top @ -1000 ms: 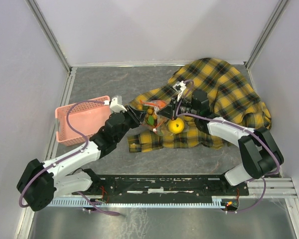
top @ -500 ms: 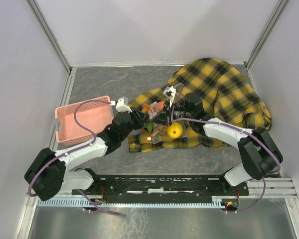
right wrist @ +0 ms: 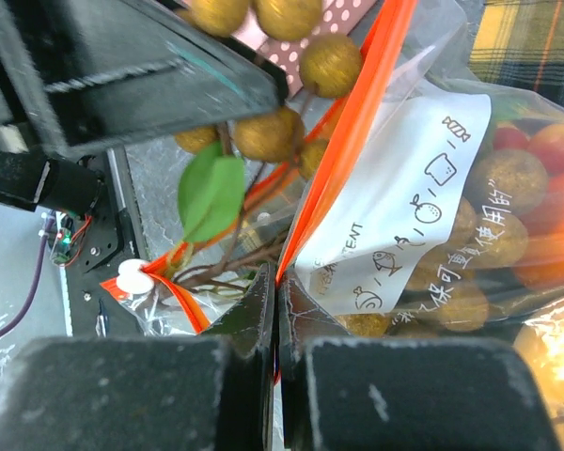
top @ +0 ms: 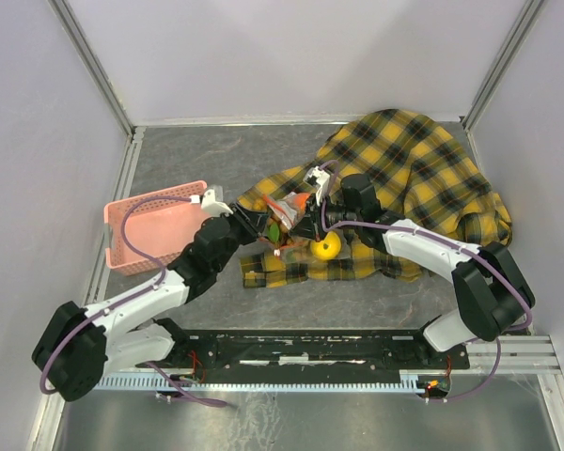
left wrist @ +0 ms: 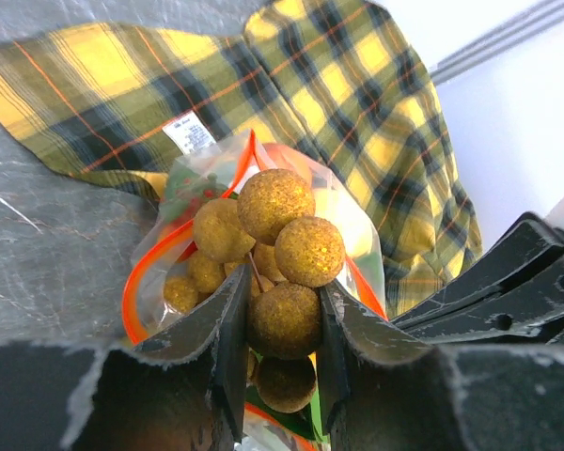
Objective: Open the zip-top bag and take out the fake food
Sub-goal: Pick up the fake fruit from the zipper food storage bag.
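Note:
The zip-top bag (top: 291, 209) lies on the plaid cloth between both grippers, its orange-rimmed mouth (left wrist: 141, 282) held wide. My left gripper (left wrist: 282, 282) is shut on a tan-brown grape bunch (left wrist: 284, 319) of the fake food, which sticks out of the mouth with its green leaf (right wrist: 211, 193). My right gripper (right wrist: 276, 277) is shut on the bag's orange zip strip (right wrist: 357, 122), beside the white label (right wrist: 395, 207). More fake food (right wrist: 536, 150) shows through the plastic. From above, the left gripper (top: 261, 225) and right gripper (top: 305, 218) nearly meet. A yellow fruit (top: 327, 246) lies on the cloth.
The yellow-black plaid cloth (top: 423, 178) covers the right half of the grey table. A pink basket (top: 155, 225) stands at the left, close beside my left arm. White walls close in the table on three sides.
My right gripper has shifted nearer with the bag's edge. The left gripper pushed in, then drew back a little, still holding the grape bunch. The yellow fruit rolled slightly nearer.

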Tool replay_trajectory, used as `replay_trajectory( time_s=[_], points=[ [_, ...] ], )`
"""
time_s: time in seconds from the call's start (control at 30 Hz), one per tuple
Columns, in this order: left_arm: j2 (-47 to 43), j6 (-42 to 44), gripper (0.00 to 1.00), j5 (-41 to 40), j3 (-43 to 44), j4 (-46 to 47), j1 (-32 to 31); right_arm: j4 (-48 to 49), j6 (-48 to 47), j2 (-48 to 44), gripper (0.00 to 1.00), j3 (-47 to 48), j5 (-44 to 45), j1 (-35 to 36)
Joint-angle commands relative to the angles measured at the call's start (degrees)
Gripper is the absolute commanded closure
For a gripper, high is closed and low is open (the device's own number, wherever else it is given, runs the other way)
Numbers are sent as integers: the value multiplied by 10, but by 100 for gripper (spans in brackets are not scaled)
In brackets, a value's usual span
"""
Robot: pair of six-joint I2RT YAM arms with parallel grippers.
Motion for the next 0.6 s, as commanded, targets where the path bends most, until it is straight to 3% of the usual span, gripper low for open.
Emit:
replay_trajectory(
  time_s=[0.0,0.13,0.2,0.33,0.43,0.57],
  points=[
    [45,11,86,66,4,75,6,51,13,-6,98,6,-47,6],
    [88,4,75,148,16,87,6,47,11,-5,98,3,-43,6],
    [86,1,59,164,8,81,6,39,10,-1,98,3,-36,6],
    [30,17,31,136,-23,35,6,9,0,7,98,8,-13,6],
    [-38,31,17,100,-47,-7,6,16,7,12,98,9,-18,6],
    [-122,33,15,104,-82,-37,6,21,9,15,98,6,-20,7]
  ],
)
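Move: The brown bunch is already in the left fingers, one ball pinched between the pads. The bag mouth it goes to lies about 4 cm to that hand's right, 1 cm back and 5 cm below. Inside the bag, the orange-red fruit is some 8 cm right and 5 cm ahead of the left hand, the yellow fruit about 13 cm right and 4 cm back, both some 9 cm lower. From the right hand, the mouth is about 5 cm left, 1 cm back and 3 cm below. The brown bunch, held by one ball, is carried about 4 cm down and as far to the right into the bag mouth by the left hand, which turns some 10 degrees clockwise. Its fingers then spread wide, let go of the ball, and the hand backs off about 3 cm, also drifting left and slightly up. The right fingers stay shut on the orange zip edge, holding the bag nearly still. ##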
